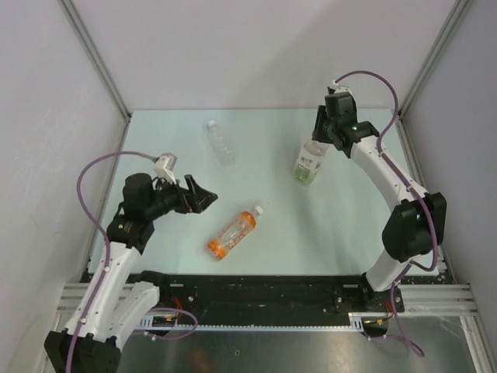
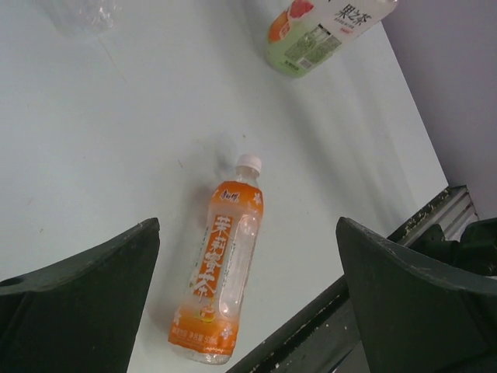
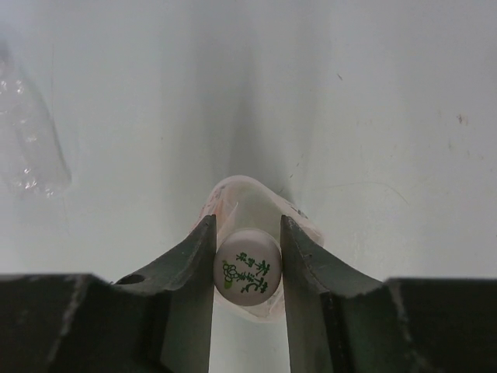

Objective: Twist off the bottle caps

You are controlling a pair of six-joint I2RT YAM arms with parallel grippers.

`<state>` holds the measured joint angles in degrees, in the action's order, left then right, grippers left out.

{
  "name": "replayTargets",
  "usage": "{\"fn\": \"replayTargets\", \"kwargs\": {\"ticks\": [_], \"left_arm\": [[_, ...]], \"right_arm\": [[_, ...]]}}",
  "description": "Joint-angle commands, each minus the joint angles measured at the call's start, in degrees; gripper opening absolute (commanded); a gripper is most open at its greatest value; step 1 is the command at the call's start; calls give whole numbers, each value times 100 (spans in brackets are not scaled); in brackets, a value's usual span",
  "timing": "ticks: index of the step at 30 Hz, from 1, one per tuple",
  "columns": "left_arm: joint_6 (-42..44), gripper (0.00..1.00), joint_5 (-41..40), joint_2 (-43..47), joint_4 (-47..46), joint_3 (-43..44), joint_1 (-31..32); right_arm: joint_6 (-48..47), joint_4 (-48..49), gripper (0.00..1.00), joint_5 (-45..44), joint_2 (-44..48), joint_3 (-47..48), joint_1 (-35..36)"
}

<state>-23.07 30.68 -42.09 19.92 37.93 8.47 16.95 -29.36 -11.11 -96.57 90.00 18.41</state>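
Note:
The yellow-green bottle with a white label stands upright at the back right. My right gripper is shut on its white cap, seen from straight above with a finger on each side. The orange bottle lies on its side mid-table, white cap on, pointing back right; it also shows in the left wrist view. My left gripper hangs open and empty just left of it. The clear bottle lies at the back centre, its cap toward the far edge.
Grey enclosure walls and metal corner posts ring the pale green table. A black rail runs along the near edge. The yellow-green bottle's base shows at the top of the left wrist view.

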Motion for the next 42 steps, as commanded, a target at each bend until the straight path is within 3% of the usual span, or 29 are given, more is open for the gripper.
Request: {"fn": "replayTargets", "kwargs": {"ticks": [1, 6, 13, 23, 30, 42], "left_arm": [[348, 100, -649, -172, -55, 749, 444], [743, 99, -1857, -683, 238, 1376, 1397], [1162, 99, -3384, -1703, 525, 2174, 2933], [1796, 100, -5246, -3202, 567, 3234, 4875], [2200, 99, -5330, -3824, 518, 3721, 5347], [2466, 100, -5920, -4420, 405, 3663, 5699]], "right_arm": [[29, -217, 0, 422, 605, 375, 14], [193, -456, 0, 1031, 967, 389, -69], [925, -73, 0, 3239, 1448, -416, -609], [2170, -24, 0, 3898, 1963, -1203, -664], [2757, 118, 0, 3837, 2379, -1737, -608], [3047, 222, 0, 4135, 2426, -1819, -300]]}}
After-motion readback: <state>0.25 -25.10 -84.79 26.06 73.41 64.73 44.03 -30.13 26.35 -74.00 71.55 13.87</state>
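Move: The green bottle, its cap already pinched in the right fingers, has its middle about 10 cm below that hand, 1 cm back and 2 cm left. From the open left hand the same bottle lies roughly 19 cm ahead, 28 cm right and 8 cm lower. The orange bottle lies some 5 cm back, 7 cm right and 15 cm below the left hand; the clear bottle about 31 cm ahead of it, 4 cm right and 16 cm down. Sweep the open left gripper about 20 cm right, arching up some 5 cm over the orange bottle's side of the table and back down, rolling it roughly 50 degrees so that its fingers face the green bottle. Meanwhile keep the right pinch on the cap and carry the bottle back about 13 cm and a little left, up first and then partly down, rolling some 40 degrees to swing its base towards the left hand. ##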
